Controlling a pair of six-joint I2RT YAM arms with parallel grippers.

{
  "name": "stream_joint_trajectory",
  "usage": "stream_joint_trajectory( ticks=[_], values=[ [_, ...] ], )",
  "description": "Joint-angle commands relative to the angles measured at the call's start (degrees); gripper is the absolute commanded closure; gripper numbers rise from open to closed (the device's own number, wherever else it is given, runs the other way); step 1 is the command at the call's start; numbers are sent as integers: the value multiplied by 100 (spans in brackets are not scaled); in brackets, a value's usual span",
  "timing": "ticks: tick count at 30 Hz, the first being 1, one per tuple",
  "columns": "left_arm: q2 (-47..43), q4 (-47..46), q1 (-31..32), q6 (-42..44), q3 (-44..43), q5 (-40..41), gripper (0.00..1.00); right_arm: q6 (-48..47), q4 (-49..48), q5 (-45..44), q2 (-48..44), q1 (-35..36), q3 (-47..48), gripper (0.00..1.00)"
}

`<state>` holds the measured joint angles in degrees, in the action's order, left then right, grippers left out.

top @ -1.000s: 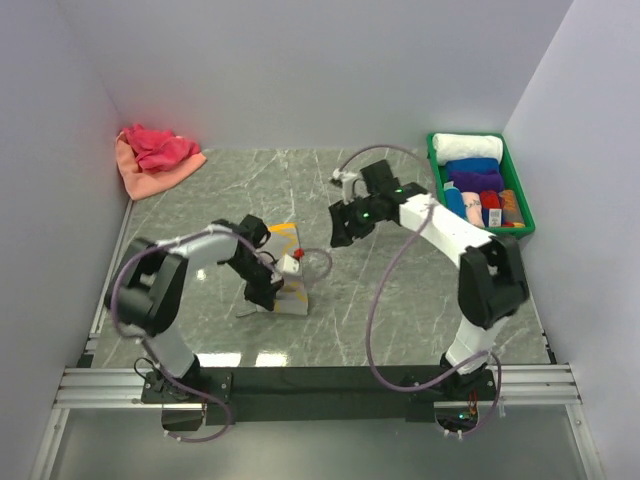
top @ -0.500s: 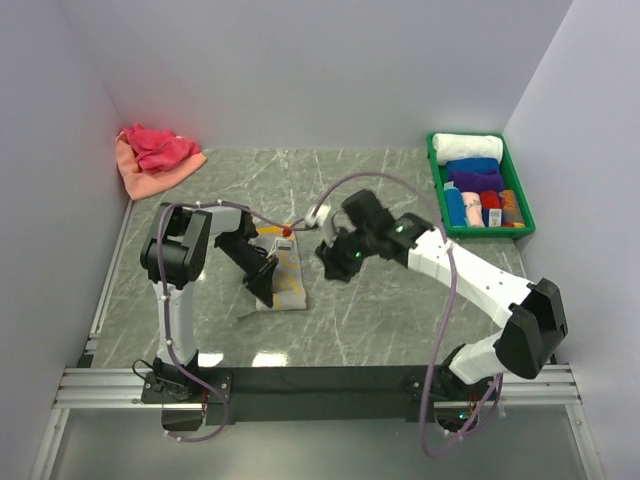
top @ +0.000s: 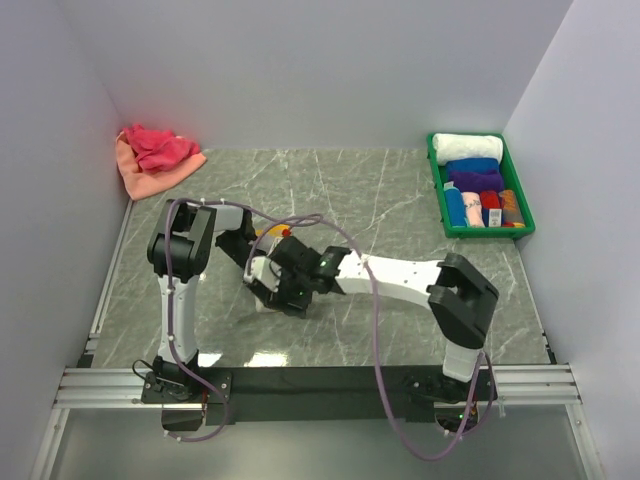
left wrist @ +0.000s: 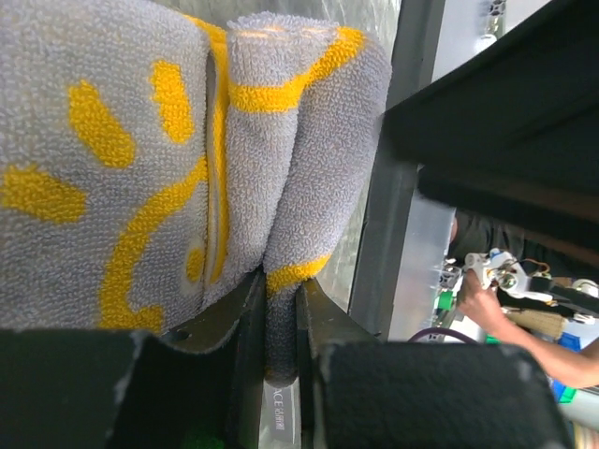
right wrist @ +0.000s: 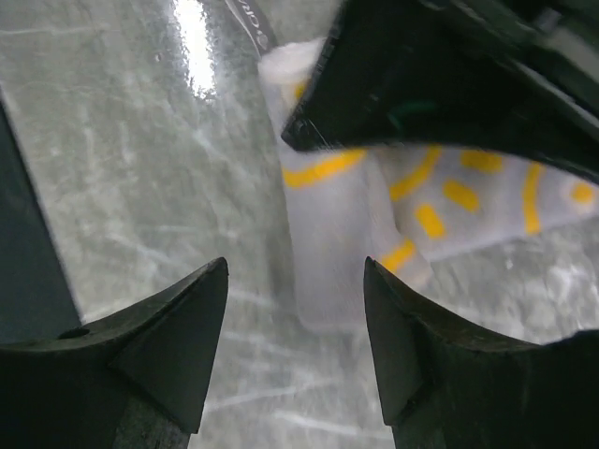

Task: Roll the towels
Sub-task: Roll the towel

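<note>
A grey towel (left wrist: pixel 112 140) with yellow markings lies partly rolled on the marble table. My left gripper (left wrist: pixel 281 285) is shut on the end of its rolled edge. In the right wrist view the roll (right wrist: pixel 328 234) lies just ahead of my right gripper (right wrist: pixel 295 271), which stands open above the table with nothing between its fingers. The left gripper's black body (right wrist: pixel 449 75) sits on the towel right behind the roll. In the top view both grippers meet at mid-table (top: pixel 280 288) and hide most of this towel.
A green tray (top: pixel 490 231) at the right wall holds several rolled towels, white, blue and purple among them. A loose pink towel (top: pixel 158 146) lies on an orange one (top: pixel 135 175) in the far left corner.
My right arm has swung left and towards the near edge, from mid-table to the towel beside the left gripper. The left gripper has kept its hold and shifted slightly.
</note>
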<state>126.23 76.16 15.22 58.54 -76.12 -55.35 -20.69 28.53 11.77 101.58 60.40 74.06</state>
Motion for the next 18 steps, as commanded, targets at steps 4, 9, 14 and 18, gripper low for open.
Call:
stream_joint_trajectory(
  ticks=[4, 9, 14, 18],
  values=[
    [323, -725, -63, 193, 9, 737, 95, -576, -1192, -702, 431, 297, -340, 35],
    [288, -725, -142, 263, 62, 675, 94, -744, -1192, -623, 766, 305, -296, 61],
    [296, -638, -239, 394, 44, 692, 92, -718, -860, -387, 1153, 244, -77, 89],
    [130, -603, -467, 570, 53, 544, 86, -289, -298, 532, 1364, 130, 240, 100]
  ],
)
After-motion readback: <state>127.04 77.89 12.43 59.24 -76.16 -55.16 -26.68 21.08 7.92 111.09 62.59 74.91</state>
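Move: The towel's folded near end runs left to right, and its right part, the spot for the right fingers, is about 5 cm below the open right hand, some 2 cm to the left and 1 cm ahead. The flat part of the towel stretches away, its middle roughly 9 cm ahead, 5 cm left and 8 cm below; the small tag is some 10 cm left, 1 cm back and 7 cm below. From the left hand, already pinching the fold, that spot is around 6 cm to the right, level with it fore and aft and in height. The right part of the towel's fold is what the right hand comes down to, some 5 cm, drifting about 2 cm left and 1 cm forward, with its wrist tilting slightly; its wide-open fingers shut late and pinch the cloth. The left fingers keep their pinch farther left on the same fold, easing about 1 cm left at the end. ##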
